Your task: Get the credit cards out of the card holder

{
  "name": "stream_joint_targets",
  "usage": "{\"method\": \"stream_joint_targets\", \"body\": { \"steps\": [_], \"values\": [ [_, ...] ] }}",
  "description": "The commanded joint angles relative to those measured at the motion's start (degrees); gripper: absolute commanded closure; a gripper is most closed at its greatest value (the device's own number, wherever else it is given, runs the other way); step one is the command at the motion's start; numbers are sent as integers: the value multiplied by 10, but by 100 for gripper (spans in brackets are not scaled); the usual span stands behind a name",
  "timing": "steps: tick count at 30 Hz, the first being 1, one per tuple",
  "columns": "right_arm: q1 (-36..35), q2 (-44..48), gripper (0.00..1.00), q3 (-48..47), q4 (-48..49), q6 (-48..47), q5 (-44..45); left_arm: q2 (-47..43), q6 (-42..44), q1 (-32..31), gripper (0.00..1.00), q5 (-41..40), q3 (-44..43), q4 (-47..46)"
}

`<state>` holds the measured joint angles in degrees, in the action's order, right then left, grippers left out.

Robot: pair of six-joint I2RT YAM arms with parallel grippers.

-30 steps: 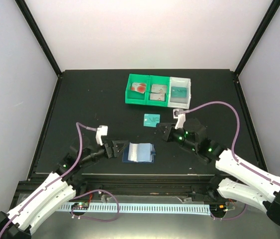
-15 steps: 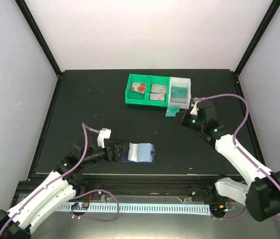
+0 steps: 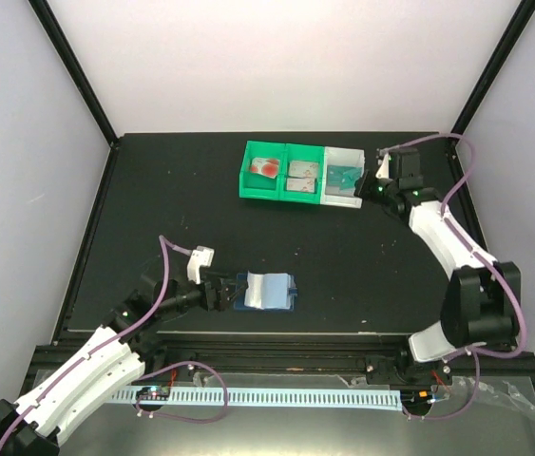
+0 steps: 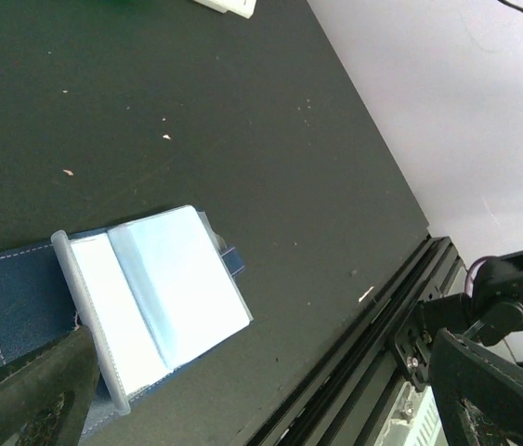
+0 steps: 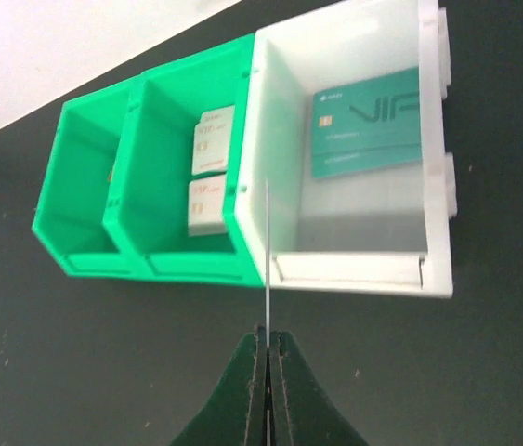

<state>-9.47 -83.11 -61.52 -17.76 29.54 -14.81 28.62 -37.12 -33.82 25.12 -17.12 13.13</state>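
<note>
The card holder lies open near the table's front, dark navy with pale clear pockets facing up. My left gripper is open at its left edge, one finger on each side of the view and nothing between them. My right gripper is shut on a credit card, seen edge-on as a thin line, held over the white bin. A teal credit card lies in that bin. Greyish cards are in the middle green bin, and a red-circled card in the left one.
The green bins and white bin stand joined in a row at the back centre. Black frame posts rise at the table's back corners. A rail runs along the front edge, close to the card holder.
My right arm has carried the teal card from the middle of the table back and to the right, up to the white bin. My left gripper has stayed at the holder's edge.
</note>
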Motion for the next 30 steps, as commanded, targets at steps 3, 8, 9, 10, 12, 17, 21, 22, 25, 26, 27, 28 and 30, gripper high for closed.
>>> {"method": "stream_joint_targets", "body": {
  "steps": [3,8,9,10,12,17,21,22,25,26,27,28,30],
  "values": [
    [13,-118,99,-113,-38,-71,-31,5,-5,-1,1,18,-4,-22],
    [14,-219,99,-193,-61,-72,-16,8,-2,-1,1,25,-7,-19],
    [14,-235,99,-206,-65,-72,-12,9,-2,0,1,27,-7,-18],
    [14,-251,99,-218,-65,-68,-11,9,-2,0,1,31,-7,-17],
    [15,-280,99,-242,-65,-65,-15,11,-3,0,1,32,-4,-20],
    [15,-331,99,-297,-80,-70,-12,17,-8,0,1,41,6,-36],
    [20,-361,99,-327,-87,-68,-16,30,2,0,1,41,2,-34],
    [21,-369,99,-335,-89,-67,-21,34,4,0,1,42,0,-33],
    [24,-393,99,-361,-99,-67,-35,41,14,1,1,43,-10,-23],
    [25,-400,99,-372,-99,-68,-43,43,16,0,1,44,-13,-21],
    [26,-407,99,-380,-100,-69,-52,44,19,0,1,43,-16,-19],
    [27,-414,99,-390,-102,-70,-58,45,21,0,1,42,-19,-17],
    [28,-424,99,-401,-105,-70,-55,46,26,1,1,39,-22,-15]
  ]
}}
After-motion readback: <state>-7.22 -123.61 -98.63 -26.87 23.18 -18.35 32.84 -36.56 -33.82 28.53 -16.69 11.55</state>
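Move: The white bin that the held card is being taken to has its middle about 17 cm ahead of the right hand, some 1 cm to its right and about 14 cm lower; the VIP cards inside lie roughly 18 cm ahead and 1 cm right. The middle green bin is also about 17 cm ahead, some 11 cm to the left. From the left hand, the white bin stands some 36 cm ahead and 26 cm to the right, about 11 cm lower. The teal VIP card, still pinched thinly edge-on in the right hand's shut fingers, is carried about 14 cm forward to the white bin. Most of the 9 cm of lowering comes midway, as the hand tips down some 10 degrees; after that it eases on forward almost level, with the grip kept. ##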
